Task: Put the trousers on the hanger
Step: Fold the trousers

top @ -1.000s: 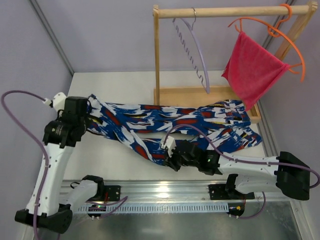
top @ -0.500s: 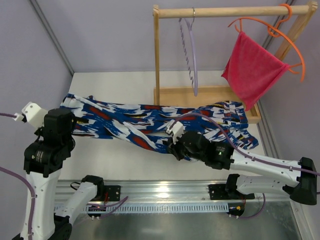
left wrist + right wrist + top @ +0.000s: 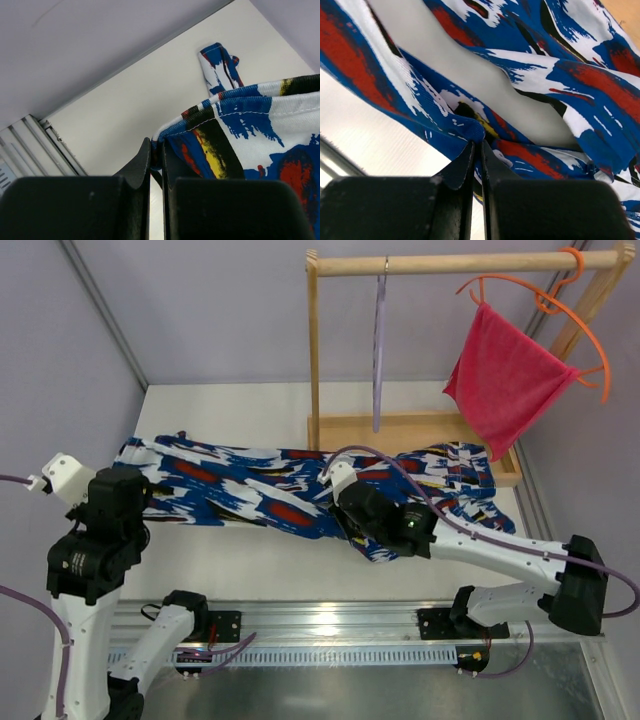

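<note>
The trousers [image 3: 240, 485], royal blue with white, red and black patches, lie stretched across the table from the left side to the rack's foot. My left gripper [image 3: 156, 150] is shut on a hemmed edge of the trousers [image 3: 260, 125] at their left end, beside the arm [image 3: 110, 510]. My right gripper [image 3: 476, 145] is shut on a blue fold of the trousers [image 3: 530, 75] near their middle, by the arm's wrist [image 3: 385, 520]. The pale lavender hanger [image 3: 378, 350] hangs edge-on from the wooden rail, above and behind the trousers.
A wooden rack [image 3: 315, 350] with a flat base [image 3: 400, 430] stands at the back right. An orange hanger [image 3: 560, 315] on its rail carries a pink-red cloth [image 3: 505, 375]. Walls close in on both sides. A metal rail [image 3: 330, 625] runs along the near edge.
The left arm pulled the trousers' end leftward and drew the fabric out straighter. The right gripper moved up and back with its fold. The lavender hanger swung round to edge-on.
</note>
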Robot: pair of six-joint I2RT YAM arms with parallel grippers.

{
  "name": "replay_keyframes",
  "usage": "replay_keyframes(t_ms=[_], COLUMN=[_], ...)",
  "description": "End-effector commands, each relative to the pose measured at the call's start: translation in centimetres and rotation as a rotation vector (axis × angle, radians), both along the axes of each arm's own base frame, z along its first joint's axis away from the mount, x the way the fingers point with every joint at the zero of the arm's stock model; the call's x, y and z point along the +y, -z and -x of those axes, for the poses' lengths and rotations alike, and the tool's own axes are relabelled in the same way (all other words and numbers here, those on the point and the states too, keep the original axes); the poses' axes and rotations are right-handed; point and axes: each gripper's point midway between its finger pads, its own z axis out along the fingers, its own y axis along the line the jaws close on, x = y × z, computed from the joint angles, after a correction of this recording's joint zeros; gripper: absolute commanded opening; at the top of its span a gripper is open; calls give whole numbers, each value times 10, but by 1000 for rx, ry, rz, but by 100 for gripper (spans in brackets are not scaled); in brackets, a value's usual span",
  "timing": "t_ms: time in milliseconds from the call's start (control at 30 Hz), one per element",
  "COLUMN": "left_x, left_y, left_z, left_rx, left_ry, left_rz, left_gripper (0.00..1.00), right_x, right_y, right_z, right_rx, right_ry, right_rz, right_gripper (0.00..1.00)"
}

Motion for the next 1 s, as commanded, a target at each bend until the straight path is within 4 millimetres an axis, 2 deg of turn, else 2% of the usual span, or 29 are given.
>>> replay_keyframes(t_ms=[0, 33, 100, 133, 167, 267, 500, 567, 733, 833, 867, 900, 933, 967], left_x=[7, 6, 4, 4, 3, 6, 7, 7, 4, 1, -1, -2, -3, -4], left_y=[10, 16, 36, 43, 50, 55, 60, 66, 76, 79, 79, 80, 81, 82], left_z=[1, -1, -4, -4, -6, -8, -19, -20, -26, -29, -30, -32, -33, -34], left_rx=[36, 54, 108, 125, 140, 162, 199, 211, 215, 220, 218, 217, 216, 212], left_ry=[-29, -23, -13, -14, -12, -16, -22, -24, -10, 3, 9, 15, 19, 21], left_rz=[-47, -47, -46, -47, -51, -77, -114, -118, -102, -90, -84, -75, -72, -69], left_gripper=[1, 1, 0, 0, 0, 0, 0, 0, 0, 0, 0, 0, 0, 0], right_x=[17, 24, 32, 38, 43, 50, 57, 59, 53, 49, 46, 43, 40, 33], right_y=[-7, 10, 13, 29, 27, 40, 50, 49, 69, 73, 72, 67, 51, 48], right_z=[-28, -32, -47, -49, -56, -70, -94, -99, -113, -114, -111, -109, -107, -98], right_rx=[33, 82, 110, 146, 132, 143, 109, 93, 66, 74, 93, 96, 91, 133], right_ry=[-38, -56, -73, -87, -89, -80, -41, -36, 6, 27, 53, 72, 100, 152], right_rz=[-64, -48, -72, -54, -56, -26, 40, 44, 117, 139, 131, 119, 82, 45], right_gripper=[9, 9, 10, 11, 11, 11, 11, 13, 25, 33, 39, 40, 41, 43])
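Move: The right hand has the near leg pinched at mid-length. The far leg, where it is being taken, lies about 15 cm ahead, 4 cm left and 10 cm below. The rack's wooden tray is some 20 cm ahead and 16 cm right of this hand, the trousers' right end about 13 cm ahead and 26 cm right, both low. From the left hand, still holding the raised trouser end, the far leg's left end lies roughly 24 cm straight ahead, 25 cm below. Still pinching the near leg, the right hand carries it forward about 10 cm and down about as much, drifting left, towards the far leg; near the end of the descent its fingers open to nearly half and let go of the cloth. The left hand keeps its pinch on the trouser end and lowers it some 9 cm, fingers tipping down about 15 degrees, with a slight shift forward. ##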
